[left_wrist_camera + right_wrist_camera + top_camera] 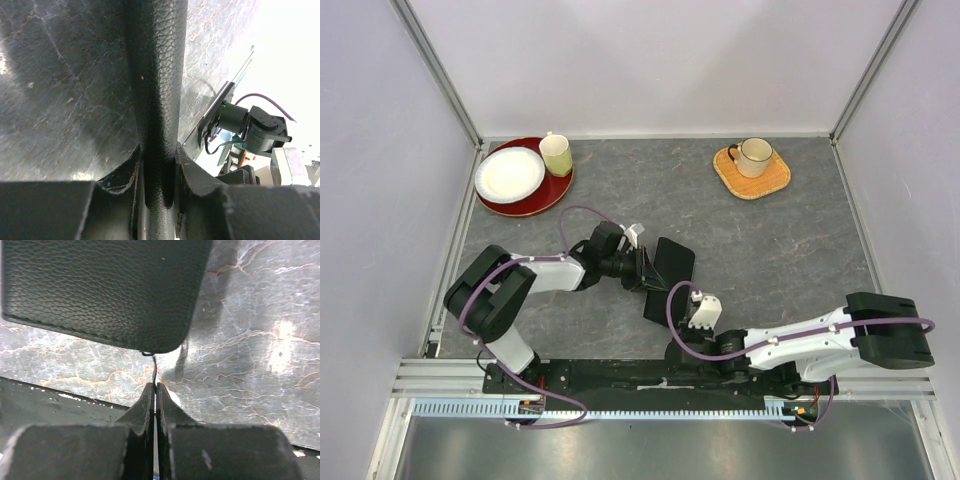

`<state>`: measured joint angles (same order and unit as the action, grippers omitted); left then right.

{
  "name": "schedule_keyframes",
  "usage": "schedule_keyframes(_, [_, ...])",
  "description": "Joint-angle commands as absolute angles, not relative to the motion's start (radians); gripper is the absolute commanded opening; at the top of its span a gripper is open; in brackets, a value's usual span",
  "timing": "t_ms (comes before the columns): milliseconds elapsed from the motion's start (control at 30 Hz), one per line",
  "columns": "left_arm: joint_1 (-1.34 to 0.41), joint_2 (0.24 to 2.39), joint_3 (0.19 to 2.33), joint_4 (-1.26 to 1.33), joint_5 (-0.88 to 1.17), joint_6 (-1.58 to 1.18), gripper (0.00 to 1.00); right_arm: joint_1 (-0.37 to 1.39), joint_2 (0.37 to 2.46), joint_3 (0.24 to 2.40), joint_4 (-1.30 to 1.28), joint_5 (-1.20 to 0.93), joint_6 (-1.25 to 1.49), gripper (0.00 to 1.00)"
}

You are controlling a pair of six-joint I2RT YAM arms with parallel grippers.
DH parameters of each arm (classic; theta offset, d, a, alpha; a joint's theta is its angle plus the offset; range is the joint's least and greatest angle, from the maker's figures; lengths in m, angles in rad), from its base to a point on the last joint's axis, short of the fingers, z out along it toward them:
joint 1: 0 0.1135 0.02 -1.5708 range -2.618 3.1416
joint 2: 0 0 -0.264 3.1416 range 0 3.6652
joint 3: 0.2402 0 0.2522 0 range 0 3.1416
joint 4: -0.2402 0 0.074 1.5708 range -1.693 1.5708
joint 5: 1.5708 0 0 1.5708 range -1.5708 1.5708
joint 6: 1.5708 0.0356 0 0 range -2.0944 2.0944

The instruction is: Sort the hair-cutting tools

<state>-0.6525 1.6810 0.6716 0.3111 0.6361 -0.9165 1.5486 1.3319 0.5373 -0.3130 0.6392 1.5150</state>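
The hair-cutting tools are out of view in every frame. A black zip case [667, 268] lies mid-table. My left gripper [645, 268] is shut on the case's left edge. In the left wrist view the leathery case edge [155, 100] runs up between the fingers of the left gripper [157, 165]. My right gripper [678, 322] sits at the case's near corner. In the right wrist view the right gripper [155, 386] is shut on the thin zipper pull [154, 371], which hangs from the corner of the case [100, 290].
At the back left stands a red tray [552, 190] with a white plate [509, 173] and a green cup [556, 154]. A woven coaster [752, 175] with a mug [753, 155] is at the back right. White walls enclose the table.
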Motion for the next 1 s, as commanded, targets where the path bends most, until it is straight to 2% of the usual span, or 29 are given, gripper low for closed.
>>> schedule_keyframes(0, [-0.601,1.563,0.768,0.161,0.653,-0.839,0.02,1.555,1.263,0.526,-0.446,0.704,1.525,0.0])
schedule_keyframes(233, [-0.492,1.526,0.908,0.026,0.824,-0.723,0.02,1.458,1.285,0.693,-0.439,0.755,1.178,0.0])
schedule_keyframes(400, [-0.459,1.499,1.011,-0.117,0.844,-0.66,0.02,1.352,1.263,0.733,-0.324,0.687,0.932,0.0])
schedule_keyframes(700, [-0.336,1.387,1.04,-0.186,0.888,-0.68,0.02,1.201,1.223,0.762,-0.298,0.589,0.729,0.0])
schedule_keyframes(967, [-0.328,1.284,1.048,-0.239,0.976,-0.647,0.02,1.071,1.192,0.776,-0.2,0.491,0.52,0.0])
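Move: My left hand already grips the left edge of the closed black case, whose middle lies about 3 cm to its right, roughly 1 cm back and 2 cm lower. From my right hand, still pinching the zip pull at the near corner, that middle is some 11 cm ahead and 3 cm left, near its height. The green cup stands about 28 cm ahead and 23 cm left of my left hand. I raise the case with both hands together: my left goes up about 15 cm while drifting forward and then left. My right keeps the zip pull shut in its fingertips and follows forward and up, some 13 cm and 12 cm, its fingers tipping up by about 20 degrees and turning a little counter-clockwise. Neither grip changes. ##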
